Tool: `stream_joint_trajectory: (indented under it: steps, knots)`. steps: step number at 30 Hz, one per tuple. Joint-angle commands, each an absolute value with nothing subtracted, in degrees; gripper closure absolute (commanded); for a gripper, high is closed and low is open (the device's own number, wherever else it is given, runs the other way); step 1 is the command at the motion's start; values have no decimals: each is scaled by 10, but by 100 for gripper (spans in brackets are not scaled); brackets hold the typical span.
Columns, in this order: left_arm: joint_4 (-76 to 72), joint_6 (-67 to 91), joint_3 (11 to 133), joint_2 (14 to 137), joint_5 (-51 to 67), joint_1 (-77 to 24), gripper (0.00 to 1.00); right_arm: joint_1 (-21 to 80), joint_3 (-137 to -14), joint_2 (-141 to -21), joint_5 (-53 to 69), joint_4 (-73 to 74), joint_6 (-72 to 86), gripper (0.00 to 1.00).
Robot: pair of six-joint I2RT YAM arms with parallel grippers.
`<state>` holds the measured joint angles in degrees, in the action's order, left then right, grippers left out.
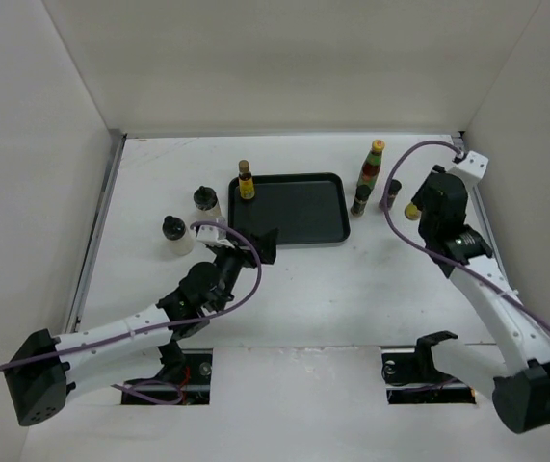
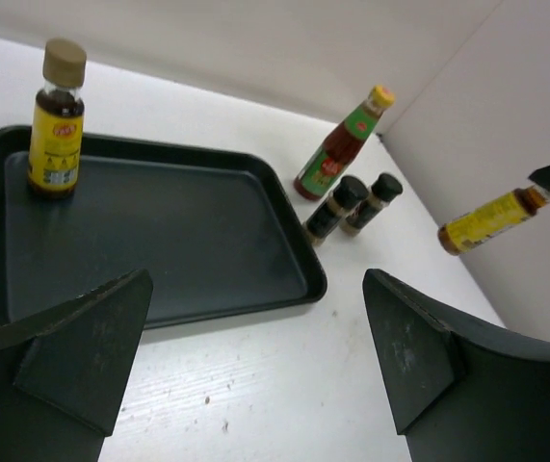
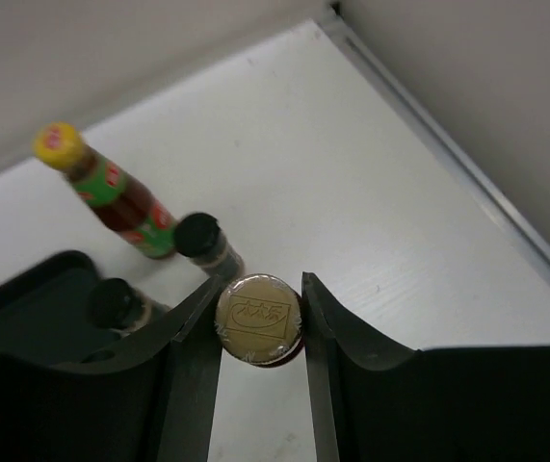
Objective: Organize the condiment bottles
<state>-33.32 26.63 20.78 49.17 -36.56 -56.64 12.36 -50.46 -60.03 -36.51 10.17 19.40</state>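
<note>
My right gripper [image 3: 259, 285] is shut on the tan cap of a yellow-labelled condiment bottle [image 3: 259, 320] [image 1: 412, 209] near the table's right wall. Just left of it stand two dark black-capped bottles [image 1: 360, 199] [image 1: 390, 192] and the taller red bottle with a green band [image 1: 373, 164]. A second yellow-labelled bottle [image 1: 246, 183] [image 2: 56, 125] stands upright in the far left corner of the black tray [image 1: 299, 207]. Two cream black-capped jars [image 1: 206, 202] [image 1: 175, 234] sit left of the tray. My left gripper [image 2: 257, 289] [image 1: 260, 245] hangs open and empty over the table by the tray's near edge.
White walls close in the table on the left, back and right, and a metal rail [image 3: 467, 183] runs along the right edge. A purple cable [image 1: 419, 149] loops over the right arm near the dark bottles.
</note>
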Motion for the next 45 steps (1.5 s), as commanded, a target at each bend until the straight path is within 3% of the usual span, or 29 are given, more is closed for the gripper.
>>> stream_joint_trajectory:
  steps: [1,6,15,27,45]
  knots:
    - [-352,255,233,474,-345,-546,7,181,-574,-554,-433,74,156,73]
    - [-344,266,224,438,-359,-516,8,295,-666,-611,-394,48,123,73]
    - [-346,341,132,384,-417,-438,8,410,-841,-894,-294,-36,123,73]
    - [-431,380,77,454,-384,-374,7,425,-999,-1134,-265,-68,125,73]
    - [-478,400,75,522,-350,-393,7,412,-1086,-1248,-254,-82,125,71]
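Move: The right hand already holds a yellow-labelled bottle by its top, bound for the tray's far left corner, about 17 cm ahead, 39 cm left and 22 cm down. The first bottle stands some 5 cm left of that spot. The capped shaker beside the tray is 11 cm ahead and 12 left of the hand, the tall sauce bottle 20 ahead and 10 left. From the empty left hand, the jar beside the tray lies 20 cm ahead and 20 left, the spot 26 ahead and 4 left. Leftward in a fast arch, the right hand carries the bottle about 39 cm across and 17 cm forward to the tray's far left corner, first rising some 12 cm, then sinking to 5 cm below its start, turning 40 degrees counter-clockwise and keeping its grip. The left hand, fingers wide open, swings left, ending about 9 cm left, 7 lower and 4 farther forward, nearer the jar. ##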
